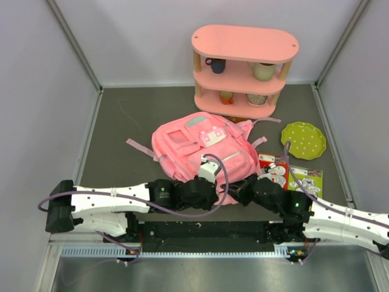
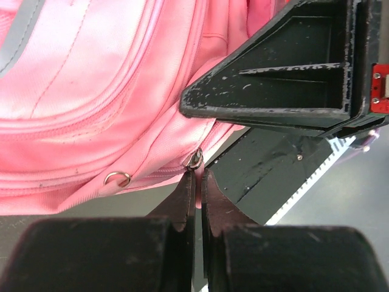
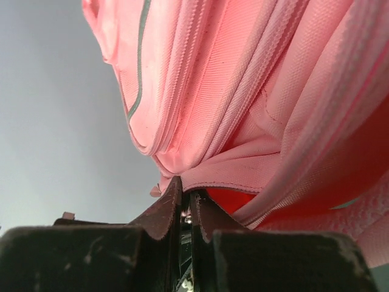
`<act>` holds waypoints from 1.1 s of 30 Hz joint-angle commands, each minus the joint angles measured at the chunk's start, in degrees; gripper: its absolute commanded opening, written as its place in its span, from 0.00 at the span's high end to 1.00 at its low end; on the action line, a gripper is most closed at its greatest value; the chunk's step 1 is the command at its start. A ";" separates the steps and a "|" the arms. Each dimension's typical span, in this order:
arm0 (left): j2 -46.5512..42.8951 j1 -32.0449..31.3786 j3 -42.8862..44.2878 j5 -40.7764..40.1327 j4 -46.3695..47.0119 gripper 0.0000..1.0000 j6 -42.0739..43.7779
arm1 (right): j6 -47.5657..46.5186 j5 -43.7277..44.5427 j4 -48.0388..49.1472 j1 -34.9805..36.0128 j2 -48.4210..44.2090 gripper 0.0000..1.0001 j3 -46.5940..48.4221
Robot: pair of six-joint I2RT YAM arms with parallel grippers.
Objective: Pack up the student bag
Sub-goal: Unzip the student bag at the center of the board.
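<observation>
The student bag (image 1: pixel 203 146), a soft pink backpack, lies flat in the middle of the table with its near edge at the two grippers. My left gripper (image 1: pixel 225 194) (image 2: pixel 198 174) is shut on a small pink zipper pull that hangs from a metal ring (image 2: pixel 195 159) on the bag's zip line. From the other side, my right gripper (image 1: pixel 238 190) (image 3: pixel 186 187) is shut on the hemmed edge of the bag's fabric (image 3: pixel 255 176). Pink cloth (image 3: pixel 243 79) rises in folds above it. The bag's inside is hidden.
A rigid pink three-tier shelf (image 1: pixel 244 45) with cups stands at the back. A green dotted plate (image 1: pixel 304 140) lies at the right. A red-and-white packet (image 1: pixel 273 169) and a green booklet (image 1: pixel 307 178) lie beside the bag. The black rail (image 1: pixel 206 230) joining the arm bases runs just below the grippers.
</observation>
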 commanded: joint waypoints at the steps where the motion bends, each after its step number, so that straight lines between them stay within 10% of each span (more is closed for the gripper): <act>1: -4.14 0.21 -2.17 -5.31 -10.12 1.00 -4.62 | -3.64 13.57 -1.85 -0.69 -3.98 1.00 -0.10; 23: -12.84 3.11 -7.54 -17.53 -30.60 1.00 -18.95 | -5.40 16.30 -1.40 -0.69 -11.63 1.00 -0.89; 33: -23.22 20.24 -13.69 -13.05 -29.65 1.00 -13.96 | -6.02 16.22 -1.23 -0.78 -12.34 1.00 -0.45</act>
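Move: The left fingers already pinch the zip pull at the bag's near edge; the bag's near left corner, the way the zip runs, lies about 20 cm to their left, 5 cm ahead and some 5 cm lower, with a metal D-ring roughly 3 cm ahead and 3 cm left. The right hand already holds the edge of the bag's opening, the zip pull about 5 cm to its left and 2 cm back. The red book is some 15 cm right of that hand, 5 cm ahead and 12 cm below. Keeping its pinch on the zip pull, the left hand drags it left along the bag's near edge by about 11 cm, slowly at first and then in a quick rush that also carries it about 4 cm forward, while the wrist turns some 30 degrees counter-clockwise. Against this pull the right hand, fingers shut, lifts the opening's edge about 3 cm and eases a couple of centimetres to the right, tipping its fingers slightly up; by the end the cloth has come out of its grip and those fingers are shut on nothing. ##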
